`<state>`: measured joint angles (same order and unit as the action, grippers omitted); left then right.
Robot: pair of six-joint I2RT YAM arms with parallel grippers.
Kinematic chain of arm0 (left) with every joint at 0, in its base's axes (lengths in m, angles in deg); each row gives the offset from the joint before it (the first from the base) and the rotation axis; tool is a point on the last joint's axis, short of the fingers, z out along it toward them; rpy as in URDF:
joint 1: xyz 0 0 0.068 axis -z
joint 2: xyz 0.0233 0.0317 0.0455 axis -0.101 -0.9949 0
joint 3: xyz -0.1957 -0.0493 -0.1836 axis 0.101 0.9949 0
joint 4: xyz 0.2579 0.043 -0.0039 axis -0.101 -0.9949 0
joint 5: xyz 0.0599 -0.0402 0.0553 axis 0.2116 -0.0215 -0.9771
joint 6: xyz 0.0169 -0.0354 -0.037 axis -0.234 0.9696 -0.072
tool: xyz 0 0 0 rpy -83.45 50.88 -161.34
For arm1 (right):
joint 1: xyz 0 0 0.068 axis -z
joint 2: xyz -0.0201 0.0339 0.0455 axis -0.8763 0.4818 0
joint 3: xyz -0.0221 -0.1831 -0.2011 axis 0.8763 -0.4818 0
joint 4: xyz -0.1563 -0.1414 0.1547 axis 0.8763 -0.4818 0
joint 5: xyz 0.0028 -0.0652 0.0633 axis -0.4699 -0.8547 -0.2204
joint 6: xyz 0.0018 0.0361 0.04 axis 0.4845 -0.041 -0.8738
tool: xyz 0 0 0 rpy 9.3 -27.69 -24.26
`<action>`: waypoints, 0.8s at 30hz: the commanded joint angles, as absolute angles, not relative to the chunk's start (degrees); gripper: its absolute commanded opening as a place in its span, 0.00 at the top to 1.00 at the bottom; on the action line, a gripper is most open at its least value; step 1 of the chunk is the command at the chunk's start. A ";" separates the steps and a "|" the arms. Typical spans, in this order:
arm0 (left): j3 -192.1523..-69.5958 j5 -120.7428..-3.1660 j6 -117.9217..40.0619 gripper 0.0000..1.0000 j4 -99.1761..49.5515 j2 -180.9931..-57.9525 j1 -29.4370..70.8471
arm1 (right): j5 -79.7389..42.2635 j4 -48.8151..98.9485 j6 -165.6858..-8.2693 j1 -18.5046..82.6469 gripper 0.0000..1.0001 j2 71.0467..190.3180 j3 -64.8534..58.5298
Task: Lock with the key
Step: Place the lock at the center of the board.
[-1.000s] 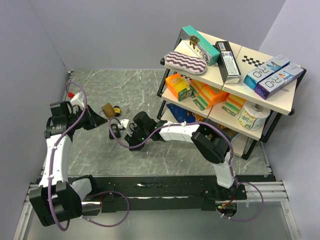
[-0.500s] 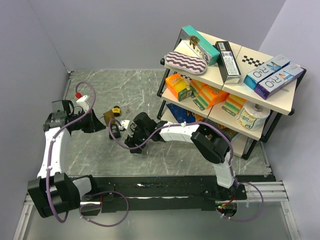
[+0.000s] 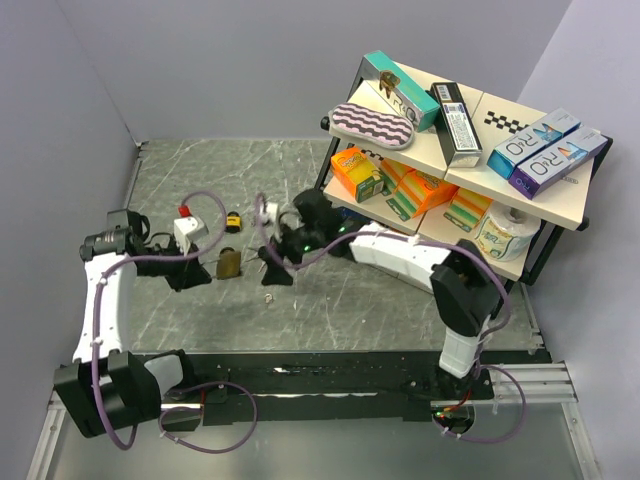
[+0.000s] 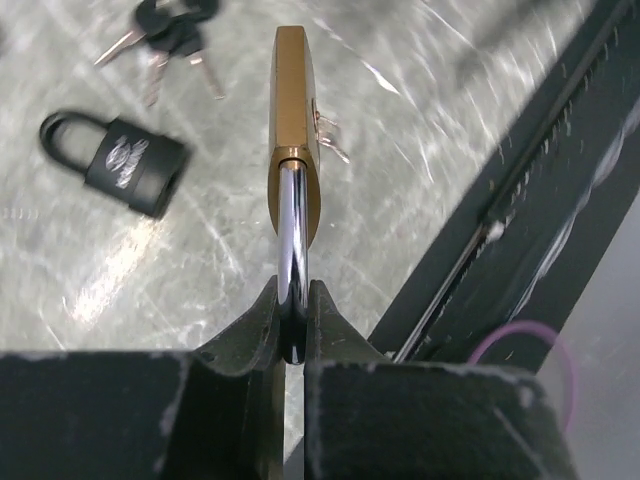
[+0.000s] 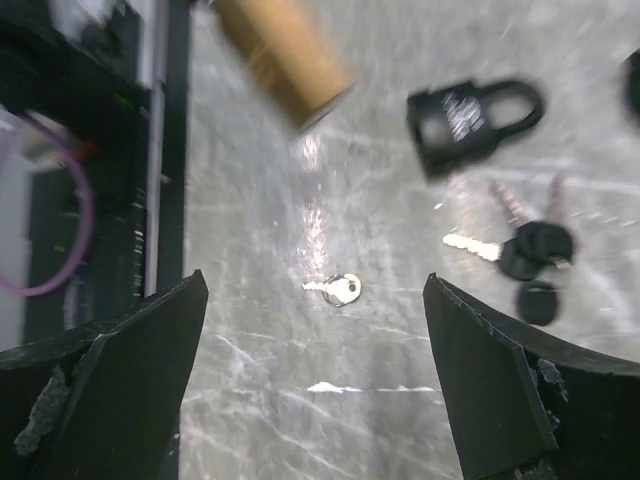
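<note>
My left gripper (image 4: 291,330) is shut on the chrome shackle (image 4: 292,250) of a brass padlock (image 4: 293,120) and holds it off the table. In the top view the left gripper (image 3: 208,268) holds the brass padlock (image 3: 228,264) at the table's left middle. A small silver key (image 5: 335,290) lies loose on the table between my right gripper's open fingers. In the top view the key (image 3: 268,296) lies just near of my right gripper (image 3: 273,265). My right gripper (image 5: 320,400) is open and empty above the key. The brass padlock (image 5: 285,55) hangs blurred at the upper left of the right wrist view.
A black padlock (image 5: 470,118) and a bunch of black-headed keys (image 5: 525,255) lie beyond the silver key; they also show in the left wrist view, the padlock (image 4: 125,165) and the keys (image 4: 170,25). A stocked shelf rack (image 3: 450,150) stands at the right. The black base rail (image 3: 340,365) runs along the near edge.
My left gripper has swung right and nearer with the brass padlock. My right arm has pulled back toward the shelf and the silver key now shows lying on the table.
</note>
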<state>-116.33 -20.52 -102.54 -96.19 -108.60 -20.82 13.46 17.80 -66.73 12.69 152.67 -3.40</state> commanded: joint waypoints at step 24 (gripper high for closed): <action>-115.39 -7.11 -126.19 0.99 -105.58 -103.04 -13.62 | 27.50 16.43 -63.47 8.81 0.32 153.31 5.49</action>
<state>-114.19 -15.67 -124.90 -103.97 -103.42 -13.78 26.79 14.68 -65.09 8.95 152.03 3.70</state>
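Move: The brass lock hangs by its shackle in my left fingers, its body about 2 cm ahead of that hand, 4 to the right and 4 below; my right gripper waits some 12 cm to the right and 3 ahead. From my right hand the lock lies 8 cm left, 1 back and about level. On the board about 12 cm below my right hand are the small key (3 left, 1 back), key bunch (9 ahead, 3 left) and black padlock (7 ahead, 12 left). I bring my open right gripper up about 6 cm, then back roughly as far and slightly left, swinging it some 15 degrees counter-clockwise until its fingers straddle the brass lock, and begin to close them. My left hand, still pinching the shackle, carries the lock back and to the right about 5 cm to meet it, turning some 20 degrees clockwise. ##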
